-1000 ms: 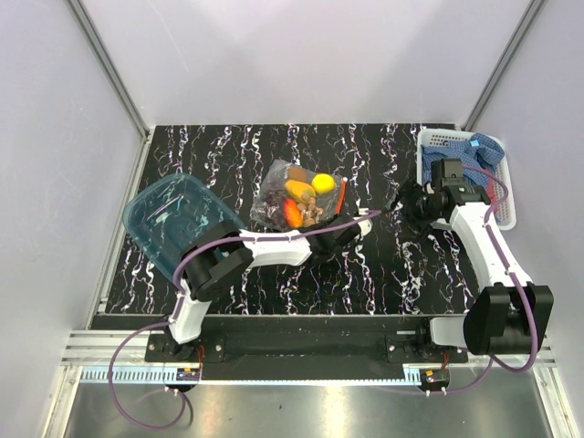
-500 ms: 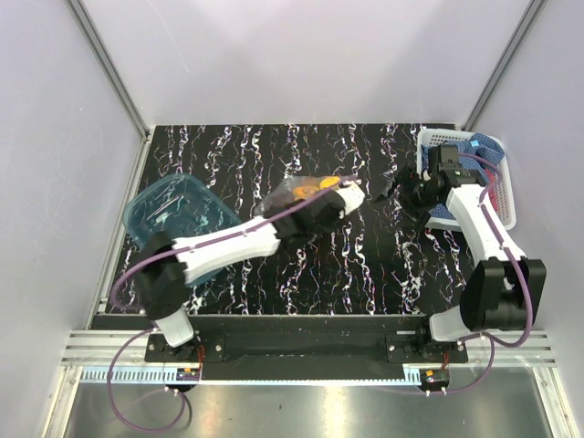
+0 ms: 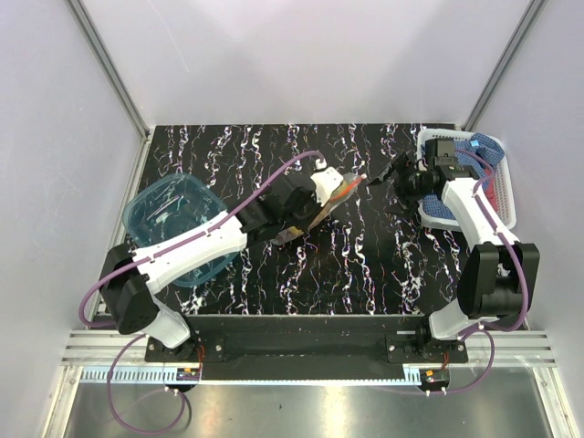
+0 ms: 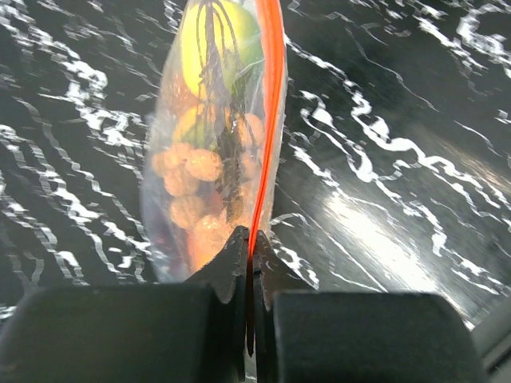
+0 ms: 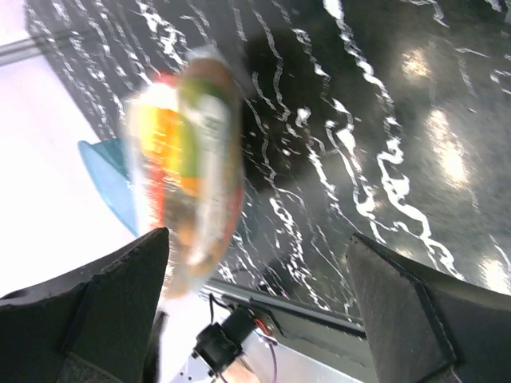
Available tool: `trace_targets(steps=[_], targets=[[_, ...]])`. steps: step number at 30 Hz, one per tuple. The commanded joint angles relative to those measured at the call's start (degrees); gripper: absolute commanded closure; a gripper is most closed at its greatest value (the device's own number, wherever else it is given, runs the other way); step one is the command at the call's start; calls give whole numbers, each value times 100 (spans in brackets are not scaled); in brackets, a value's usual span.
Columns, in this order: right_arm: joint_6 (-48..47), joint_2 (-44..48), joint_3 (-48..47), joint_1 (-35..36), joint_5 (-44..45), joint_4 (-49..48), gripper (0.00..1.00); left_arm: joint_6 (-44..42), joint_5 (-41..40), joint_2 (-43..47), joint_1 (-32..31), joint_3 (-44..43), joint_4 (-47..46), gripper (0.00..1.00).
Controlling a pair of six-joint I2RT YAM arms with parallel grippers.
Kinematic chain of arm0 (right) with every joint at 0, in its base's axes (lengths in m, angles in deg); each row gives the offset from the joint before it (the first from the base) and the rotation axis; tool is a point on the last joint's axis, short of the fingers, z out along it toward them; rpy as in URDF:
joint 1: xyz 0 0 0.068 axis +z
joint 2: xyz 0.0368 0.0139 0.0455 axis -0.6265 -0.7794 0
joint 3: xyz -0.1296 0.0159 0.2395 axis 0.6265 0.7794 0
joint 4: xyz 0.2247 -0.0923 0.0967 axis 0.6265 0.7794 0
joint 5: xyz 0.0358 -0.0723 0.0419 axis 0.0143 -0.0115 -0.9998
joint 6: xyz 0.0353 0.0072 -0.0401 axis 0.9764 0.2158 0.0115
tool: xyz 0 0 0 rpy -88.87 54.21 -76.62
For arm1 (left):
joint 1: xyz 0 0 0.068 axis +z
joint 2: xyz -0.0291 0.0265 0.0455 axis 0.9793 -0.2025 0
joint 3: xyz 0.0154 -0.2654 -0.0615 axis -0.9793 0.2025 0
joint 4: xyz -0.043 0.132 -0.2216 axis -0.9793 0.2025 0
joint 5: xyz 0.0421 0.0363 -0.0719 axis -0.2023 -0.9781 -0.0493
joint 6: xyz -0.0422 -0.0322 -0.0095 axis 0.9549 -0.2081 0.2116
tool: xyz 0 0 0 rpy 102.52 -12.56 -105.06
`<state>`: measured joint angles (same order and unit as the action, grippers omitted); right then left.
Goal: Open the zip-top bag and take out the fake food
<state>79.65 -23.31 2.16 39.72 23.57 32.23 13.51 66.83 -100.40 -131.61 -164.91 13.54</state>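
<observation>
My left gripper [image 3: 323, 192] [image 4: 251, 243] is shut on the orange-red zip strip [image 4: 270, 120] of the zip-top bag [image 3: 318, 212] [image 4: 211, 159]. The bag is off the table at mid-table, with the strip end [image 3: 351, 186] pointing right. The fake food shows through the plastic: a yellow-green mango [image 4: 215, 36], tan balls [image 4: 192, 167] and something orange lower down. My right gripper [image 3: 395, 179] [image 5: 257, 239] stands wide open just right of the strip end, apart from it. In the right wrist view the bag [image 5: 192, 159] is blurred, ahead of the left finger [image 5: 104, 295].
A blue translucent tub [image 3: 173, 214] [image 5: 104, 171] stands at the left under my left forearm. A white basket [image 3: 507, 208] holding a blue checked cloth [image 3: 484, 151] sits at the back right, beside my right arm. Grey walls close in the black marbled table [image 3: 383, 265].
My left gripper shut on the zip strip, lifted the bag off the table and carried it slightly back. My right gripper opened fully and turned toward the bag.
</observation>
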Motion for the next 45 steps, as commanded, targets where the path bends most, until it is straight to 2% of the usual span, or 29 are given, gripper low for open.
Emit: trace_targets(steps=[1,3,6,7,12,14,18,23,25,27,28,30,31,32,34,35,38,45], targets=[[365,3,-390,258,-89,-594,0,206,487,318,83,73,-62,100],[418,-111,-469,355,17,-648,3,400,567,361,100,108,-54,100],[567,-313,-540,391,184,-744,14,488,619,440,127,161,-80,100],[646,-383,-601,399,158,-771,20,496,637,458,118,187,-89,100],[778,-692,-812,575,158,-806,35,549,733,616,127,327,-115,100],[840,-744,-821,610,149,-806,39,575,742,695,127,415,-150,100],[1006,-779,-760,759,175,-815,41,602,769,792,135,512,-203,100],[1165,-1052,-856,908,-70,-938,53,637,751,915,135,609,-247,100],[1200,-1035,-900,909,-62,-929,59,646,734,959,135,670,-238,100],[1270,-1000,-935,944,-79,-938,69,663,707,1029,135,740,-247,100],[1297,-947,-944,936,-88,-938,78,716,629,1064,135,802,-238,100],[1367,-877,-962,970,-106,-929,85,812,506,1170,135,863,-229,100],[1393,-781,-962,988,-115,-920,92,883,453,1214,135,899,-238,96],[1437,-736,-962,1014,-132,-929,94,918,365,1292,135,934,-238,76],[1648,-544,-901,1120,-80,-885,97,945,373,1372,135,934,-229,49],[1727,-481,-874,1163,-45,-877,98,945,399,1416,135,891,-229,27],[2026,-218,-786,1348,166,-727,98,910,575,1355,127,637,-238,14],[2623,90,-926,1788,570,-394,99,787,506,556,21,-215,-308,13]])
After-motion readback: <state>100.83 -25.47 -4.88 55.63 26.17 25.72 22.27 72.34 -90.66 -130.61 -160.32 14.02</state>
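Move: Held by its near zip end in the left fingers, the zip-top bag hangs with its white zip slider at the free end, about 10 cm ahead of the left hand, 10 cm to its right and slightly lower. From the open right hand that slider is roughly 4 cm ahead and 5 cm left, about level. The bagged fake food hangs some 12 cm left of the right hand, 2 cm back and 7 cm lower; the white basket is 25 cm to its right, 5 cm farther out and 12 cm lower. Reaching left some 7 cm and forward 4 cm, the right hand shuts on the far zip end beside the slider, while the left hand, still gripping, eases back about 4 cm and tips down slightly. The left fingers then open wide, letting go, and rise a little as the right carries its grip left, up and back. ##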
